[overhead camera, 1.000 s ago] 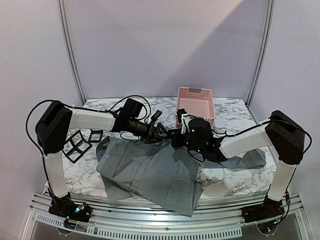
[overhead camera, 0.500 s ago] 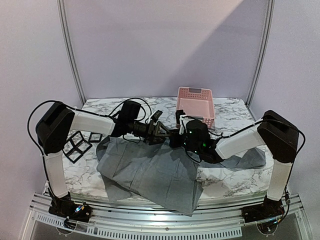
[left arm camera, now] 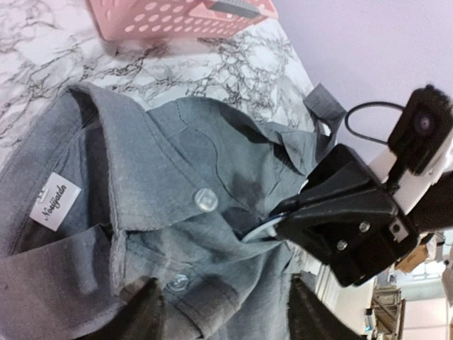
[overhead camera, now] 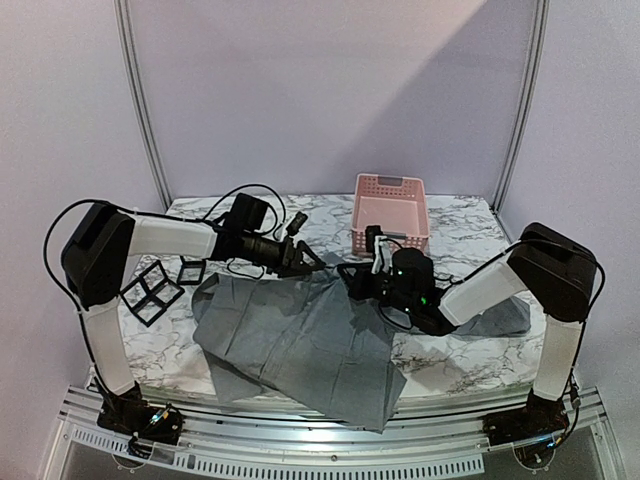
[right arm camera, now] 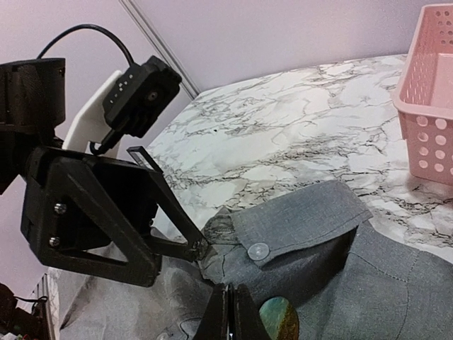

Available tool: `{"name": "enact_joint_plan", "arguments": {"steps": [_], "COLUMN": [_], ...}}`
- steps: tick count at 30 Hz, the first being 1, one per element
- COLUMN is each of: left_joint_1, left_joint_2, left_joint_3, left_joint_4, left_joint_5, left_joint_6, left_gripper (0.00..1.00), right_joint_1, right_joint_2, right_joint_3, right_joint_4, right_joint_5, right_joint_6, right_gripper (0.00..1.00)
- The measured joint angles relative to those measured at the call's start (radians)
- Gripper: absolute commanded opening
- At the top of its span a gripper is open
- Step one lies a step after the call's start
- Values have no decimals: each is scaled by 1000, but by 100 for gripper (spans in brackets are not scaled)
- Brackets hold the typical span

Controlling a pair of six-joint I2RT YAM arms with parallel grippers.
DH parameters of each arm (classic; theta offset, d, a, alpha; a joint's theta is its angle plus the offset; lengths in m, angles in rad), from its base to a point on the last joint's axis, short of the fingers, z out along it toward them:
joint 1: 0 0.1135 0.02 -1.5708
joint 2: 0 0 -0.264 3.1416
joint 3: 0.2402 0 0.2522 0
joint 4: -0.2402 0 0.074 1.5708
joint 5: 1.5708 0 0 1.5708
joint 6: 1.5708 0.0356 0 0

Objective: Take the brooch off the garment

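Observation:
The grey garment lies spread over the marble table, its collar toward the back. The brooch is a green-gold oval on the cloth, just right of my right gripper. That gripper is shut, its tips down on the fabric; whether cloth is pinched I cannot tell. In the left wrist view a pale curved edge shows under the right gripper. My left gripper stands open astride a fold of the garment by the collar. Its tips touch the collar's corner.
A pink perforated basket stands at the back, right of centre. Black wire frames lie at the left. The garment hangs over the table's front edge. A white label and clear buttons mark the collar.
My left gripper has drawn back a little to the left and its jaws have narrowed. The right gripper has sunk lower onto the garment, still shut.

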Motion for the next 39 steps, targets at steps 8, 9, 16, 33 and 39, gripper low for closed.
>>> {"name": "enact_joint_plan", "arguments": {"steps": [8, 9, 16, 33, 39], "left_joint_1": [-1, -1, -13, -31, -45], "left_joint_2": [0, 0, 0, 0, 1], "left_joint_3": [-2, -2, -2, -2, -1], "left_joint_4": [29, 36, 59, 57, 58], "left_joint_5": [20, 30, 69, 152, 168], "left_joint_6": [77, 80, 101, 130, 134], "left_gripper": [52, 51, 38, 24, 15], "right_joint_1": [-20, -21, -38, -65, -68], "right_joint_2": [-10, -10, -10, -10, -9], "right_joint_3": [-26, -28, -39, -43, -43], "right_joint_4": [83, 91, 128, 184, 190], "right_joint_5": [-108, -119, -196, -304, -325], "right_joint_6": [37, 43, 73, 127, 139], "right_gripper": [0, 0, 0, 0, 0]}}
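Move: The blue brooch on the garment, its rim already pinched in the right fingers, lies about 5 cm to the left hand's right, 2 cm back and a touch lower. From the right hand it sits at the fingertips, its middle 1 cm left and 1 cm below. From the left hand, the collar button is about 4 cm right and 1 cm ahead, about level; the green-orange brooch is roughly 7 cm right, 1 cm ahead and 2 cm lower. The blue brooch stays pinched in the shut right fingers, which raise it some 3 cm and draw it 2 cm back while the right wrist swings counter-clockwise and its fingertips tip upward. The left hand goes back, right and up, about 5 cm in all, turning slightly clockwise, and nearly shuts its wide-open fingers on the cloth fold beside the brooch, right against the right fingertips. ##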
